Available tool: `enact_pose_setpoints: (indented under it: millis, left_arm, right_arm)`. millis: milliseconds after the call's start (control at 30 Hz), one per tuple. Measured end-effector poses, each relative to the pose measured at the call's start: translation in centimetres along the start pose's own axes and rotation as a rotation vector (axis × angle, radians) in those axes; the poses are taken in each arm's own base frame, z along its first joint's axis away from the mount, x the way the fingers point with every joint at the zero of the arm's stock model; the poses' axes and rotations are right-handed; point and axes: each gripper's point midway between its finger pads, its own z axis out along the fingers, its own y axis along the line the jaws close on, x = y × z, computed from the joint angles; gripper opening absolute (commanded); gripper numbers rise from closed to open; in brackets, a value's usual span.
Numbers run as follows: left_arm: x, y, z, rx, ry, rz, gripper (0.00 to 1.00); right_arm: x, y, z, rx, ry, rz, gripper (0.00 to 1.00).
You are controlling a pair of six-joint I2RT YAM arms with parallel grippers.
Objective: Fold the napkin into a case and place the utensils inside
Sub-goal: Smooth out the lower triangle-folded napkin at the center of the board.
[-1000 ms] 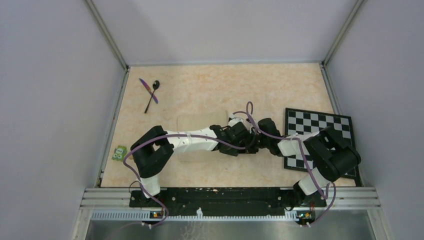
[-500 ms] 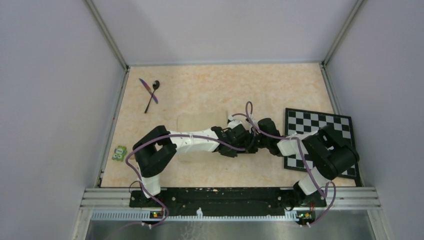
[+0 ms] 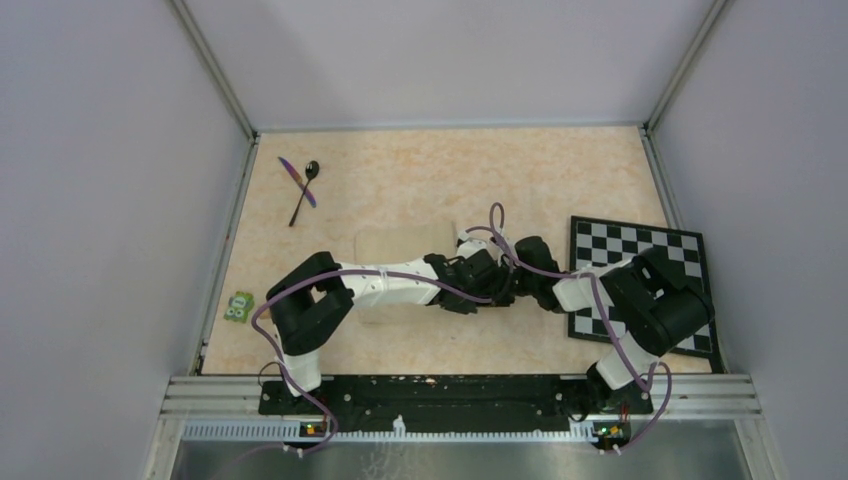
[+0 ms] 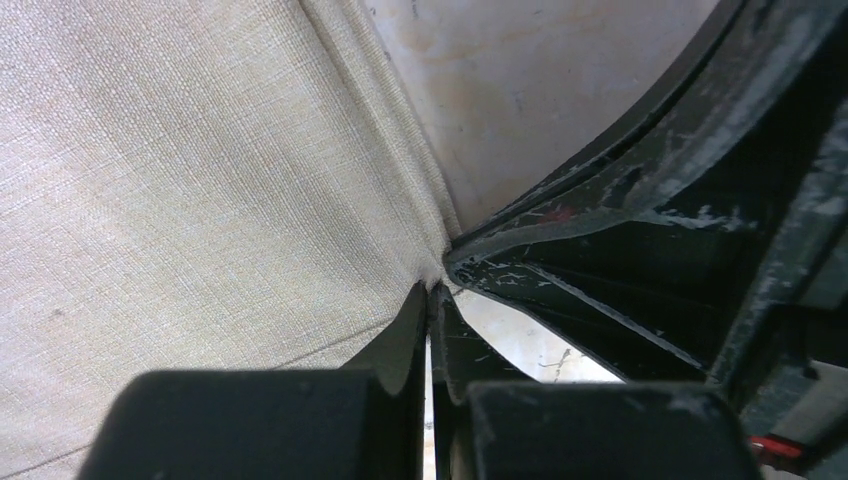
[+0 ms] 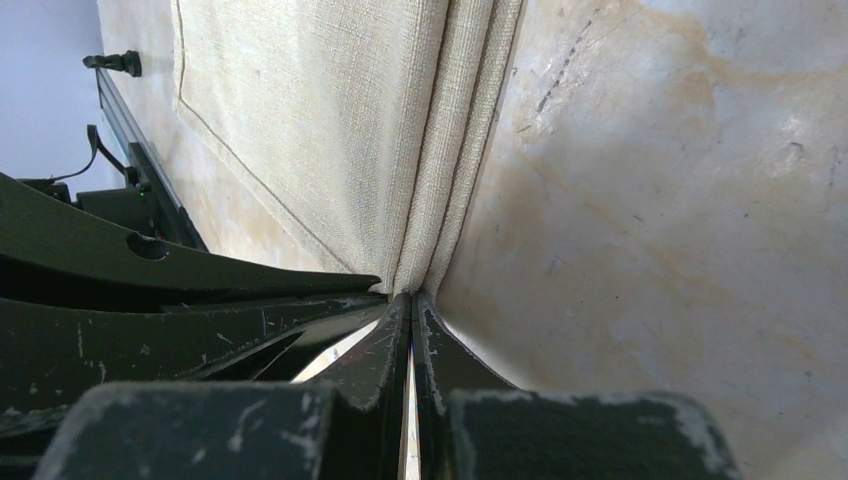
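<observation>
The beige napkin (image 3: 395,245) lies folded mid-table, its near part hidden under my left arm. In the left wrist view the napkin (image 4: 180,180) fills the left side, and my left gripper (image 4: 432,290) is shut on its corner. In the right wrist view my right gripper (image 5: 411,297) is shut on the layered edge of the napkin (image 5: 330,130). Seen from above, the left gripper (image 3: 466,298) and right gripper (image 3: 492,292) meet tip to tip at the napkin's right side. The utensils, a black spoon (image 3: 305,190) and a purple knife (image 3: 297,182), lie crossed at the far left.
A black-and-white checkerboard (image 3: 640,280) lies at the right, partly under my right arm. A small green object (image 3: 239,306) sits at the left edge. Grey walls enclose the table on three sides, and a metal rail (image 3: 460,395) runs along the near edge.
My left gripper's jaws have closed onto the napkin's corner, and the right gripper's jaws have drawn fully together. Both arms have barely shifted.
</observation>
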Motion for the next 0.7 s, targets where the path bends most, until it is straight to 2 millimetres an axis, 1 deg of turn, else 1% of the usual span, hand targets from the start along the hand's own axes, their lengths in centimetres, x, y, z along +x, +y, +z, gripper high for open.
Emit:
enact_pose_setpoints:
  millis: [267, 400, 433, 467, 600, 700]
  left_arm:
    - [-0.5, -0.7, -0.3, 0.016, -0.014, 0.000, 0.00]
    - [-0.9, -1.1, -0.5, 0.026, -0.024, -0.001, 0.06]
    - [-1.0, -1.2, -0.6, 0.028, -0.025, -0.002, 0.11]
    - [-1.0, -1.3, -0.6, 0.029, -0.026, -0.001, 0.19]
    - [-1.1, -1.2, -0.7, 0.025, -0.023, 0.011, 0.44]
    - [-1.1, -0.6, -1.5, 0.014, -0.021, 0.021, 0.57]
  right_arm:
    - [0.0, 0.0, 0.0, -0.003, -0.001, -0.001, 0.00]
    - [0.0, 0.0, 0.0, -0.003, -0.001, -0.001, 0.00]
    - [0.0, 0.0, 0.0, -0.003, -0.001, -0.001, 0.00]
    - [0.0, 0.0, 0.0, -0.003, -0.001, -0.001, 0.00]
    - [0.0, -0.1, 0.0, 0.007, -0.001, 0.007, 0.19]
    - [-0.4, -0.2, -0.6, 0.027, -0.018, 0.015, 0.34]
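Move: At both hands' fingertips, which meet here, lies the napkin's near right corner, already pinched. The napkin's middle is about 13 cm to the left hand's left and 5 cm ahead, some 1 cm below; from the right hand, about 15 cm left and 4 cm ahead. The checkered board's middle stands roughly 26 cm to the left hand's right and 3 cm ahead. Drawing the pinched corner outward, the left hand eases about 1.5 cm right and 1 cm up while the right keeps its pinch in place on the layered edge. The left fingers then open about halfway and let go, backing 1 cm left and lifting a little more; the right fingers just begin to part at the end, with a half-centimetre shift right. ##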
